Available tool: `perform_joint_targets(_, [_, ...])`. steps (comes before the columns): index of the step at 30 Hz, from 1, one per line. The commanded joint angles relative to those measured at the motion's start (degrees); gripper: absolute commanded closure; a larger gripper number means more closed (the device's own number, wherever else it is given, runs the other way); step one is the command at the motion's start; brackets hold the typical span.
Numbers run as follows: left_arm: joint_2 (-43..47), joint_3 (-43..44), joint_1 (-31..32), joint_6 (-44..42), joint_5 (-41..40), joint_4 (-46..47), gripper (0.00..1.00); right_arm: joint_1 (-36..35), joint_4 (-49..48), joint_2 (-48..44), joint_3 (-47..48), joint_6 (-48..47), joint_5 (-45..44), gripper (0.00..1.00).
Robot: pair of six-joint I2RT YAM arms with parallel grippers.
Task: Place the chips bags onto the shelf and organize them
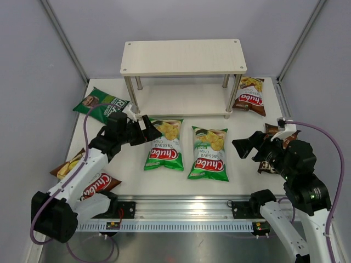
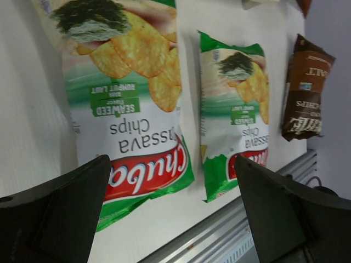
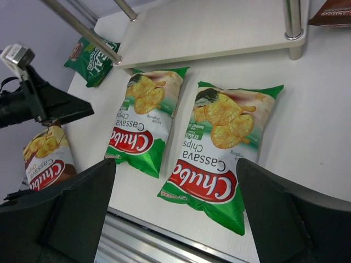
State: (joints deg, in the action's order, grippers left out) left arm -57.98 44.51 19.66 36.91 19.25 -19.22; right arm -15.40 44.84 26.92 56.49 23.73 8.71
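The shelf [image 1: 182, 57] stands at the back with both boards bare. Two bright green Chuba chips bags [image 1: 164, 145] [image 1: 209, 153] lie flat side by side in front of it. A dark green bag [image 1: 101, 104] lies at the back left. One brown-red Chuba bag [image 1: 251, 96] rests by the shelf's right legs, another [image 1: 94, 184] at the near left under my left arm. A dark brown bag [image 1: 272, 130] is partly hidden by my right arm. My left gripper [image 1: 148, 130] hovers open over the left green bag [image 2: 131, 109]. My right gripper [image 1: 244, 147] is open beside the right green bag [image 3: 225, 148].
A metal rail [image 1: 181, 211] with both arm bases runs along the table's near edge. Grey walls enclose the table on three sides. The shelf's silver legs [image 3: 292, 22] stand just beyond the green bags. My left arm [image 3: 38, 104] shows at the left of the right wrist view.
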Motion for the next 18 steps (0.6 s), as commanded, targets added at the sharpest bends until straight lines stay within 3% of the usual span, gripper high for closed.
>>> perform_joint_targets(1, [-3.61, 2.6, 0.47, -1.47, -6.29, 3.94, 0.01, -0.33, -2.92, 0.94, -0.24, -0.43, 7.19, 0.01])
perform_joint_targets(6, [-10.65, 2.95, 0.12, -4.55, -11.51, 6.29, 0.01, -0.42, -2.48, 0.59, -0.94, -1.31, 7.81, 0.01])
perform_joint_targets(9, [-16.28, 2.86, -2.51, -5.26, -6.96, 11.3, 0.01, -0.33, -2.48, 0.5, -1.21, -1.31, 8.51, 0.01])
perform_joint_targets(13, [-21.2, 0.75, -6.12, -2.29, 2.44, 25.33, 0.01, -0.33, -3.0, 1.64, -1.64, -0.7, 12.81, 0.01])
perform_joint_targets(18, [-29.29, -0.65, -6.74, 3.08, 5.71, 35.11, 0.01, -0.34, -5.02, 2.88, -2.44, 0.71, 19.22, 0.01])
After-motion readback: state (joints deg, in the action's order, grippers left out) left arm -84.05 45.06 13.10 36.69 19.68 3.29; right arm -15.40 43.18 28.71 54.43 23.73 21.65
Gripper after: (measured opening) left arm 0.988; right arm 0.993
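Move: The left green-white Chuba bag lies about 7 cm ahead of the left hand, 5 cm to its right and some 16 cm below. The right green-white bag is about 3 cm ahead and 25 cm right of that hand; the shelf's lower board, some 27 cm ahead and 13 cm right. From the right hand, the right green-white bag is roughly 11 cm ahead, 10 cm left and 28 cm below; the left one 15 cm ahead, 30 cm left. Over the left green-white bag the open left hand comes in low, sinking about 8 cm, most of it early, while it speeds up forward by nearly 10 cm towards the bag's upper half; it rolls slightly and back. The right hand, also open, drifts about 3.5 cm left towards the right green-white bag, turning some 10 degrees counter-clockwise. ##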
